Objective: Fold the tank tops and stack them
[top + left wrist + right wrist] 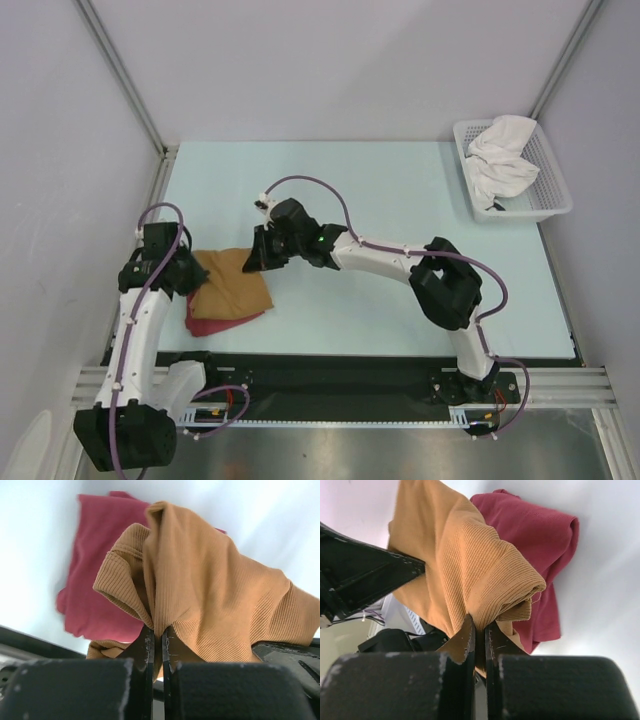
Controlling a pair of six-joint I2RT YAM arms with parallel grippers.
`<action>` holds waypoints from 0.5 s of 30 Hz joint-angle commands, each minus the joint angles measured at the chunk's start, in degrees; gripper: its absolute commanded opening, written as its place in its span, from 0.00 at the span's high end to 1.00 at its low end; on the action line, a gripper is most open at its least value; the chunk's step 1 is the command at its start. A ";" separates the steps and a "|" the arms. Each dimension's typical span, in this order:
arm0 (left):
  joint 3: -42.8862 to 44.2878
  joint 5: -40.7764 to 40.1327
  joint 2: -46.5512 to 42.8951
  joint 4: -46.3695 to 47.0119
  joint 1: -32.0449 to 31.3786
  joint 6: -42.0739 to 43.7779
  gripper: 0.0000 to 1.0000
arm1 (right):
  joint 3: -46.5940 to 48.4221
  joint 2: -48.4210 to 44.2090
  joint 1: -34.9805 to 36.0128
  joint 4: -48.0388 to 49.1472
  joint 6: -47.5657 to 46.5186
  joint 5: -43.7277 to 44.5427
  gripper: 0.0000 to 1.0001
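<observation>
A tan-brown tank top [232, 286] hangs folded over a dark red tank top [210, 324] lying on the table at the near left. My left gripper [157, 632] is shut on one end of the tan-brown top [210, 600], at its left side in the top view. My right gripper [480, 625] is shut on the other end of that top [465, 565], at its far right corner. The dark red top [95, 580] lies flat beneath, and the right wrist view shows its folded edge [540, 535]. Both held ends are lifted a little off the table.
A white mesh basket [548, 200] with white cloth [503, 160] in it stands at the far right corner. The pale table [400, 190] stretches between it and the tops. A black rail [330, 375] runs along the near edge.
</observation>
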 commanded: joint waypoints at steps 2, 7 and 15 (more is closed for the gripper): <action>0.36 -0.49 -2.59 -1.93 5.88 -1.43 1.00 | 2.08 1.33 0.68 4.82 3.61 -1.54 1.00; -4.38 9.79 -1.27 -0.80 15.91 1.28 1.00 | 5.15 3.70 1.65 4.82 4.06 -2.24 1.00; -5.09 8.41 -0.74 -0.96 19.52 0.86 1.00 | 7.70 7.22 2.18 4.64 4.58 -2.16 1.00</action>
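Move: The maroon folded tank top, where the held brown one is being laid, has its middle about 5 cm right of the left hand, 3 cm farther out and 10 cm below. From the right hand it lies some 5 cm left, roughly level in reach and 12 cm below. The brown tank top's body droops between the hands, its middle about 6 cm right of the left hand, 1 cm nearer the base and 5 cm lower. Both grippers keep their shut pinch on the brown tank top, holding it stretched between them above the maroon one. The left hand carries its end about 3 cm left, then also down by as much while drawing back a little, turning some 15 degrees counter-clockwise; the right follows about 3 cm left, sinking slightly. ##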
